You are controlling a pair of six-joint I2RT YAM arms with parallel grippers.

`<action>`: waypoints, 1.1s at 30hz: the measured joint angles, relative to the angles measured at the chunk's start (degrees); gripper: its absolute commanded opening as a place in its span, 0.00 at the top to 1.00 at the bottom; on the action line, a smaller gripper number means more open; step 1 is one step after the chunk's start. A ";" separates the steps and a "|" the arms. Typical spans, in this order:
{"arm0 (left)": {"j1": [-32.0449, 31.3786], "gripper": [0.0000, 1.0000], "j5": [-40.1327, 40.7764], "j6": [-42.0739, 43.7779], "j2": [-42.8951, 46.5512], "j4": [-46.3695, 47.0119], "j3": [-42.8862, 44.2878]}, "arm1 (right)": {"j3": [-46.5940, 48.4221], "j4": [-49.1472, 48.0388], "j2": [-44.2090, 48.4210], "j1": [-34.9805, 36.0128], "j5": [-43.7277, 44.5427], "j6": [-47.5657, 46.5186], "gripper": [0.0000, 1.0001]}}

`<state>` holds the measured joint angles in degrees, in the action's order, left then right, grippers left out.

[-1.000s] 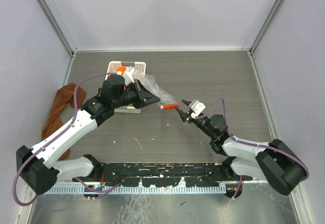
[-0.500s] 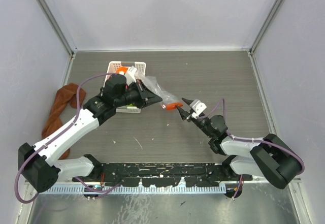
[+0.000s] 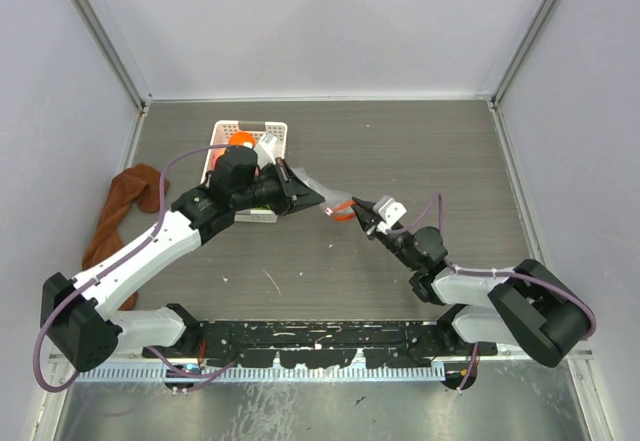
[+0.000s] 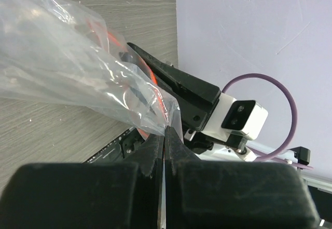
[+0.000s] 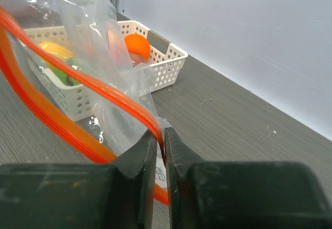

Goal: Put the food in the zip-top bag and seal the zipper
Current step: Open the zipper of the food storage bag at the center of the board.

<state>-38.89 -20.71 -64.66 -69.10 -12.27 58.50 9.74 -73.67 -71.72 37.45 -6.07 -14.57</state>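
Note:
The clear crinkly zip-top bag hangs in the air between my two grippers, above the table's middle. My left gripper is shut on the bag's clear edge. My right gripper is shut on the red-orange zipper strip at the bag's mouth. The food lies in the white slotted basket: an orange piece, a yellow one and a green one show through the bag. The bag looks empty.
A brown cloth lies at the table's left edge. The basket stands at the back left under my left arm. Grey walls close the back and both sides.
My left gripper has carried the bag's edge to the right, towards the right gripper. The right gripper has closed in on the zipper strip and now grips it; the bag is bunched shorter between them.

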 measured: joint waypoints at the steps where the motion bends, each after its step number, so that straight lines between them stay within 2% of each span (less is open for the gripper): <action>1: 0.00 0.97 0.07 0.31 -0.13 -0.48 0.31 | 0.00 0.48 0.55 0.00 -0.02 0.02 0.96; 4: 0.00 0.86 0.87 1.81 -0.26 -1.66 1.40 | 0.00 3.82 4.04 0.00 0.00 0.33 0.99; 5: 0.00 0.79 1.18 2.51 -0.24 -1.84 1.64 | 0.02 5.11 5.35 0.00 0.02 0.48 0.99; 8: 0.00 0.65 3.21 4.70 0.02 -3.21 2.49 | 0.20 11.43 11.10 0.00 0.76 1.75 0.99; 12: -0.02 0.55 6.71 7.82 1.66 -6.08 2.67 | 1.79 20.70 17.46 0.00 2.99 4.72 0.99; 23: -1.05 0.43 12.68 12.39 6.25 -8.24 2.54 | 15.43 53.24 26.01 0.00 13.51 18.18 0.99; 29: -8.55 0.39 17.92 14.19 5.25 -8.11 2.51 | 29.57 74.60 22.73 0.00 22.10 29.09 0.99; 33: -11.67 0.38 19.41 14.69 1.38 -7.72 3.15 | 33.64 81.70 21.29 0.00 24.74 32.61 0.99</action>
<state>-50.57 -1.30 -49.98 -67.72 -19.99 61.65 43.38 8.03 -50.43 37.45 18.68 18.04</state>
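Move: The left hand holds the food storage bag near its mouth. The orange zipper's middle is some 4 cm right of that hand, about 1 cm ahead and 4 below. From the right hand, whose fingers are half shut at the zipper's end, that middle is about 2 cm back, 3 left and 3 higher. The food basket lies roughly 17 cm ahead, 26 left and 15 below the right hand. The right fingers finish closing on the zipper edge and keep their pinch as the hand carries it about 6 cm right and 6 cm up, with the fingers tipping well downward and swinging clockwise, roughly 45 degrees in all. Meanwhile the left fingers open wide and let go of the bag, drawing off about 4 cm left and a little up and forward before the hand turns back right, back and down by a similar amount, rolling some 20 degrees on the way and staying open beside the bag. ##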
